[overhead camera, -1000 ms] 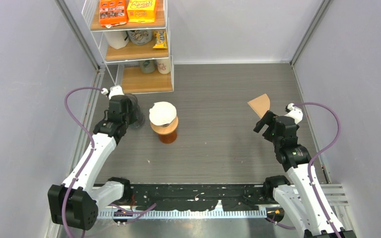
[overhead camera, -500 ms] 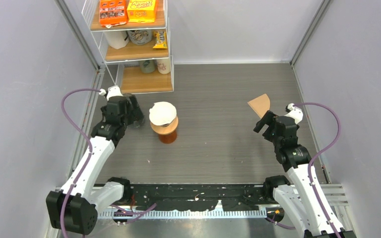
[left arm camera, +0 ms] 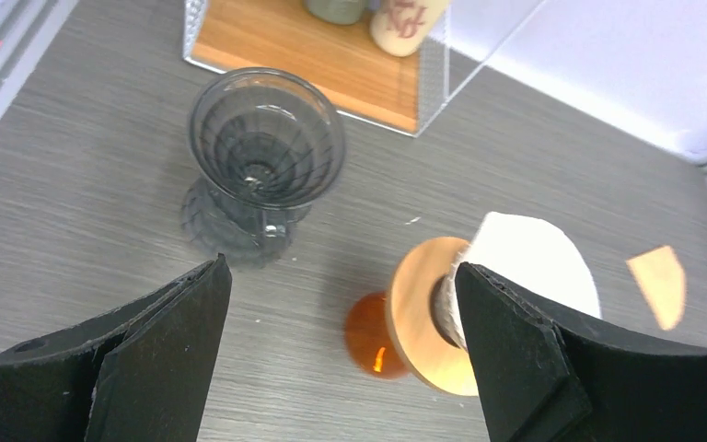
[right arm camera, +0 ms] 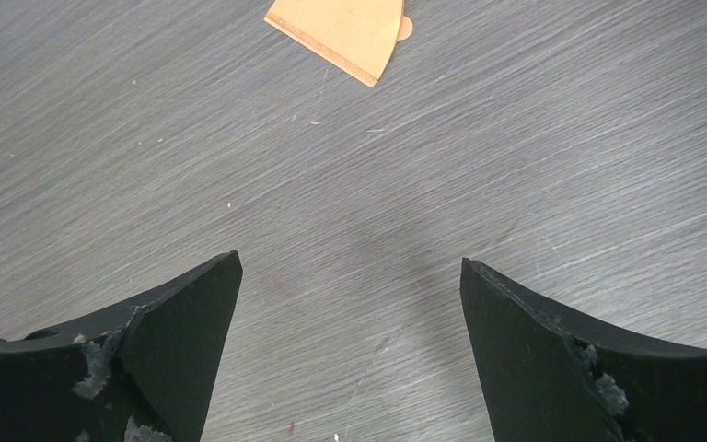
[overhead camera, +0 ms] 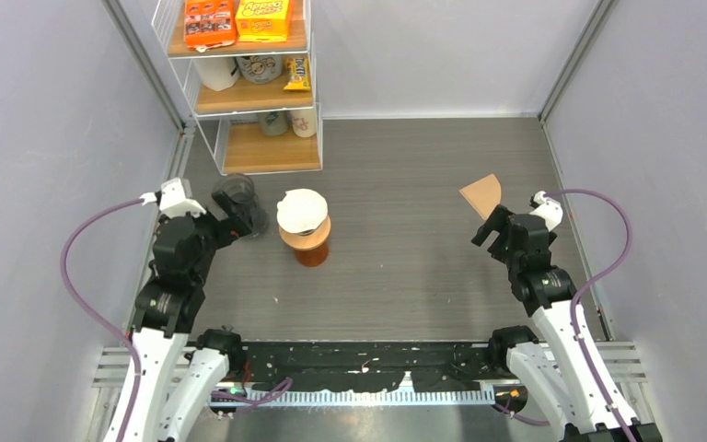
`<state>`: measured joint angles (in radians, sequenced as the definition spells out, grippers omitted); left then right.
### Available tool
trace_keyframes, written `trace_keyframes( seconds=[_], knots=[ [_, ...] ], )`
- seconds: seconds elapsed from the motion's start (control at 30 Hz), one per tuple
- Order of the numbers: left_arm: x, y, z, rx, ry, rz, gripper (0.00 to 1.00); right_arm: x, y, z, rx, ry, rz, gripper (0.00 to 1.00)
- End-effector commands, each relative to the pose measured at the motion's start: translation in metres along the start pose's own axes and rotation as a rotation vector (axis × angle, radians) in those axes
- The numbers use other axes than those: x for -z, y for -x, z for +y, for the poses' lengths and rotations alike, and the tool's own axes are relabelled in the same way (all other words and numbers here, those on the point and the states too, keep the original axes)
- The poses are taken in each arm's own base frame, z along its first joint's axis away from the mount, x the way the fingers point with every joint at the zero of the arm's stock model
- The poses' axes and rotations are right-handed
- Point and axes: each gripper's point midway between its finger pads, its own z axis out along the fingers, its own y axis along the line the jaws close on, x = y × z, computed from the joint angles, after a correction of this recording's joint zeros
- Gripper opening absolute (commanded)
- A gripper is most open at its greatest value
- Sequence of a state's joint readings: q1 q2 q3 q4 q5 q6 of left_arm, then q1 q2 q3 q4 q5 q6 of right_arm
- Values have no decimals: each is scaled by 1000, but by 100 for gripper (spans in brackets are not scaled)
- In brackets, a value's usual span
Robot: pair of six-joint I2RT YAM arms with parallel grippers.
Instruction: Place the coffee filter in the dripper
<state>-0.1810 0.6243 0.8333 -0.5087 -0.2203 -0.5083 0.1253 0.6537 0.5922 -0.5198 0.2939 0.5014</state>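
Observation:
A brown paper coffee filter lies flat on the table at the right, also seen at the top of the right wrist view. My right gripper hovers open just short of it, holding nothing. A smoky clear dripper stands upright on the table at the left. My left gripper is open, drawn back to the near left of the dripper and apart from it.
An amber carafe with a wooden collar and a white cone on top stands right of the dripper. A wire shelf rack with boxes and cups fills the back left. Walls close both sides.
My left gripper opened, let go of the smoky dripper and pulled back toward the near left. The dripper stays standing on the table. The right arm has not moved.

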Motion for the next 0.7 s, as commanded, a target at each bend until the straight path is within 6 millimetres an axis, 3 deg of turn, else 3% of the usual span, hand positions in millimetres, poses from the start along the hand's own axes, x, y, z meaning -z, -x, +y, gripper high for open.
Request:
trace_keyframes(
  seconds=[0.0, 0.27, 0.47, 0.67],
  knots=[
    [13, -4, -16, 23, -127, -14, 99, 2, 18, 5, -11, -13, -26, 95],
    [26, -15, -38, -1, -283, 14, 99, -7, 27, 16, 12, -14, 6, 95],
    [21, -15, -10, 8, -138, -21, 100, -36, 31, 21, 40, -55, 94, 95],
    [21, -15, 10, 22, -45, -58, 100, -90, 37, 19, 48, -115, 229, 95]
  ],
)
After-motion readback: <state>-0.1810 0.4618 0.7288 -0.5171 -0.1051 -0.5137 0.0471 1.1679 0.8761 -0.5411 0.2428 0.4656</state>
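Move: The right hand, open and empty, faces the brown paper filter lying flat on the table about 12 cm ahead, barely 1 cm to its right and some 15 cm below; the table around that filter is bare. From the left hand, also empty, the same brown filter is far off, about 56 cm to the right, 11 cm farther out and 27 cm lower. Forward towards the brown paper filter goes the right hand, slowly at first and then faster, about 6 cm in all, sinking a little near the end while the wrist tips some 15 degrees farther down; its fingers stay wide open and touch nothing. The empty left hand eases back with its fingers open, swinging right and then partly back left. ##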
